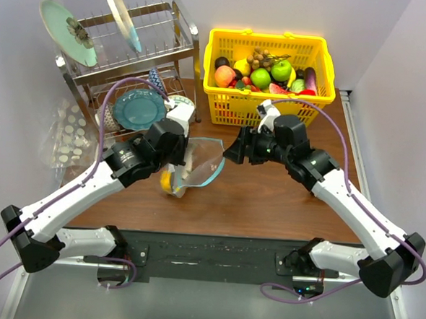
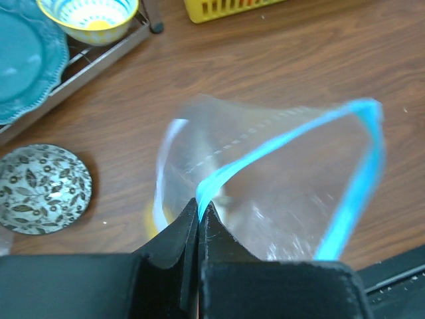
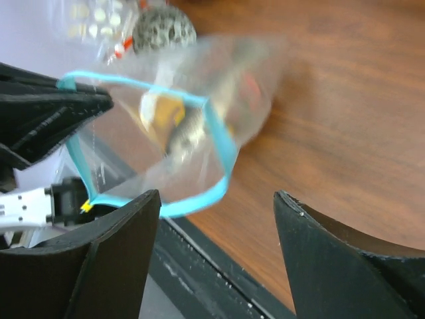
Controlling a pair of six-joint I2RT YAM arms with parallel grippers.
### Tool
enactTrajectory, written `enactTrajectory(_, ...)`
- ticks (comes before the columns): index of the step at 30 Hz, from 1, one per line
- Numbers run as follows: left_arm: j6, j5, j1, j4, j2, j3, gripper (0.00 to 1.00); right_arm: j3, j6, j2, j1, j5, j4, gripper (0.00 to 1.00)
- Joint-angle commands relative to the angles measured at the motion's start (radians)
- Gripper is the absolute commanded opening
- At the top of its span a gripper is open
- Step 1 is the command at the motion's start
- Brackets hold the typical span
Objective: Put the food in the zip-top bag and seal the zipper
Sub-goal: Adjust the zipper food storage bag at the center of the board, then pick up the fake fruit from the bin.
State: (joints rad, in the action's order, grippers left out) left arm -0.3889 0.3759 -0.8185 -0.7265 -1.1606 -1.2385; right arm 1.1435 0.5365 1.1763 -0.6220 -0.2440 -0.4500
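Observation:
The zip-top bag (image 1: 201, 167) hangs open over the brown table, its mouth edged by the teal zipper (image 1: 214, 170). My left gripper (image 1: 182, 156) is shut on the zipper strip (image 2: 229, 171) at one side of the mouth (image 2: 199, 201). A yellow piece of food (image 3: 163, 113) lies inside the bag (image 3: 229, 93), also visible low in the bag as yellow food (image 1: 167, 180). My right gripper (image 1: 229, 152) stands open just right of the mouth, nothing between its fingers (image 3: 218, 196). More food (image 1: 261, 77) fills the yellow basket (image 1: 267, 37).
A metal dish rack (image 1: 133, 53) with plates stands back left, holding a teal plate (image 1: 138, 109) and a striped bowl (image 2: 89, 16). A small patterned dish (image 2: 41, 188) and dotted crinkled plastic (image 1: 70, 136) lie left of the bag. Walls close both sides.

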Motion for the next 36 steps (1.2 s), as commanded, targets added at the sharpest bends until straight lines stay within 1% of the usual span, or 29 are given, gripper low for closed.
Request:
enactTrajectory(1, 0.067, 0.069, 0.004, 0.012, 0.036, -0.032, 0.0, 0.163, -0.061, -0.043, -0.001, 0.143, -0.096, 0.82)
enactTrajectory(2, 0.073, 0.06, 0.004, 0.041, 0.05, -0.012, 0.0, 0.179, -0.063, -0.041, -0.001, 0.162, -0.12, 0.85)
enactTrajectory(3, 0.082, 0.038, 0.004, 0.056, 0.055, 0.028, 0.0, 0.206, -0.06, -0.038, -0.002, 0.223, -0.137, 0.9)
enactTrajectory(4, 0.106, -0.003, 0.005, 0.068, 0.061, 0.045, 0.0, 0.223, -0.047, -0.037, -0.001, 0.242, -0.156, 0.94)
enactTrajectory(5, 0.113, -0.015, 0.004, 0.081, 0.065, 0.056, 0.0, 0.237, -0.046, -0.029, -0.001, 0.267, -0.189, 0.94)
enactTrajectory(6, 0.116, -0.02, 0.005, 0.088, 0.07, 0.077, 0.0, 0.269, -0.046, -0.024, -0.002, 0.288, -0.205, 0.99)
enactTrajectory(9, 0.131, -0.012, 0.005, 0.134, 0.099, 0.125, 0.0, 0.314, -0.056, -0.017, -0.002, 0.347, -0.23, 0.99)
enactTrajectory(14, 0.156, 0.027, 0.007, 0.235, 0.154, 0.195, 0.0, 0.326, -0.015, -0.01, -0.001, 0.5, -0.17, 0.99)
enactTrajectory(16, 0.169, 0.052, 0.007, 0.265, 0.165, 0.224, 0.0, 0.361, -0.038, 0.026, -0.002, 0.502, -0.164, 0.99)
enactTrajectory(17, 0.177, 0.058, 0.005, 0.286, 0.171, 0.231, 0.0, 0.386, -0.053, 0.052, -0.002, 0.518, -0.179, 0.99)
enactTrajectory(18, 0.185, 0.064, 0.007, 0.295, 0.174, 0.243, 0.0, 0.444, -0.072, 0.077, -0.001, 0.517, -0.188, 0.99)
enactTrajectory(20, 0.214, 0.081, 0.005, 0.329, 0.188, 0.26, 0.0, 0.508, -0.134, 0.169, -0.001, 0.522, -0.217, 0.99)
enactTrajectory(21, 0.22, 0.092, 0.005, 0.343, 0.193, 0.283, 0.0, 0.591, -0.142, 0.201, 0.005, 0.537, -0.233, 0.99)
enactTrajectory(22, 0.222, 0.103, 0.005, 0.36, 0.2, 0.296, 0.0, 0.634, -0.154, 0.279, 0.008, 0.532, -0.251, 0.99)
enactTrajectory(23, 0.222, 0.101, 0.005, 0.384, 0.213, 0.319, 0.0, 0.677, -0.173, 0.311, 0.016, 0.523, -0.283, 0.99)
enactTrajectory(24, 0.222, 0.097, 0.007, 0.395, 0.217, 0.332, 0.0, 0.756, -0.176, 0.351, 0.036, 0.49, -0.297, 0.99)
enactTrajectory(25, 0.222, 0.086, 0.007, 0.403, 0.22, 0.341, 0.0, 0.792, -0.176, 0.382, 0.05, 0.456, -0.309, 0.99)
enactTrajectory(26, 0.222, 0.084, 0.007, 0.412, 0.223, 0.356, 0.0, 0.829, -0.167, 0.449, 0.068, 0.415, -0.328, 0.99)
enactTrajectory(27, 0.217, 0.083, 0.005, 0.414, 0.223, 0.361, 0.0, 0.895, -0.153, 0.48, 0.117, 0.361, -0.334, 0.99)
enactTrajectory(28, 0.214, 0.078, 0.007, 0.417, 0.222, 0.369, 0.0, 0.924, -0.135, 0.506, 0.143, 0.271, -0.338, 0.99)
enactTrajectory(29, 0.213, 0.074, 0.007, 0.421, 0.22, 0.378, 0.0, 0.965, -0.092, 0.561, 0.168, 0.247, -0.328, 0.99)
enactTrajectory(30, 0.209, 0.072, 0.005, 0.426, 0.222, 0.384, 0.0, 0.981, -0.073, 0.581, 0.212, 0.201, -0.319, 0.99)
enactTrajectory(31, 0.209, 0.069, 0.007, 0.43, 0.222, 0.392, 0.0, 0.995, -0.058, 0.606, 0.226, 0.163, -0.305, 0.99)
enactTrajectory(35, 0.209, 0.078, 0.005, 0.443, 0.214, 0.398, 0.0, 1.084, -0.055, 0.706, 0.245, 0.149, -0.213, 0.99)
enactTrajectory(36, 0.209, 0.084, 0.007, 0.443, 0.211, 0.401, 0.0, 1.102, -0.058, 0.753, 0.245, 0.14, -0.202, 0.99)
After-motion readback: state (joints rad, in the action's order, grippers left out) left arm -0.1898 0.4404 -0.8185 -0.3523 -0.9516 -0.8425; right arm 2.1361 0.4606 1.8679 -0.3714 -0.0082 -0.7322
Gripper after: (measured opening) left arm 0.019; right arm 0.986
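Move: For the right gripper, the middle of the yellow basket is about 27 cm ahead, 10 cm to the right and 17 cm lower; the peach in its left end is some 26 cm ahead and 4 cm left. The zip-top bag's middle is 12 cm left, 4 cm back, a little below. The left gripper holds the bag's rim, with the bag's middle 5 cm right, 2 cm back and 8 cm down; the floral dish is 13 cm left, 4 cm ahead, far below. Swing the open right gripper up and right, away from the bag, opening the fingers fully and turning the wrist some 20 degrees clockwise; then drive forward about 20 cm over the left part of the yellow basket, dipping at the end. Keep the left gripper shut on the bag's rim, easing it down about 4 cm and slightly left while its fingers tip upward. ##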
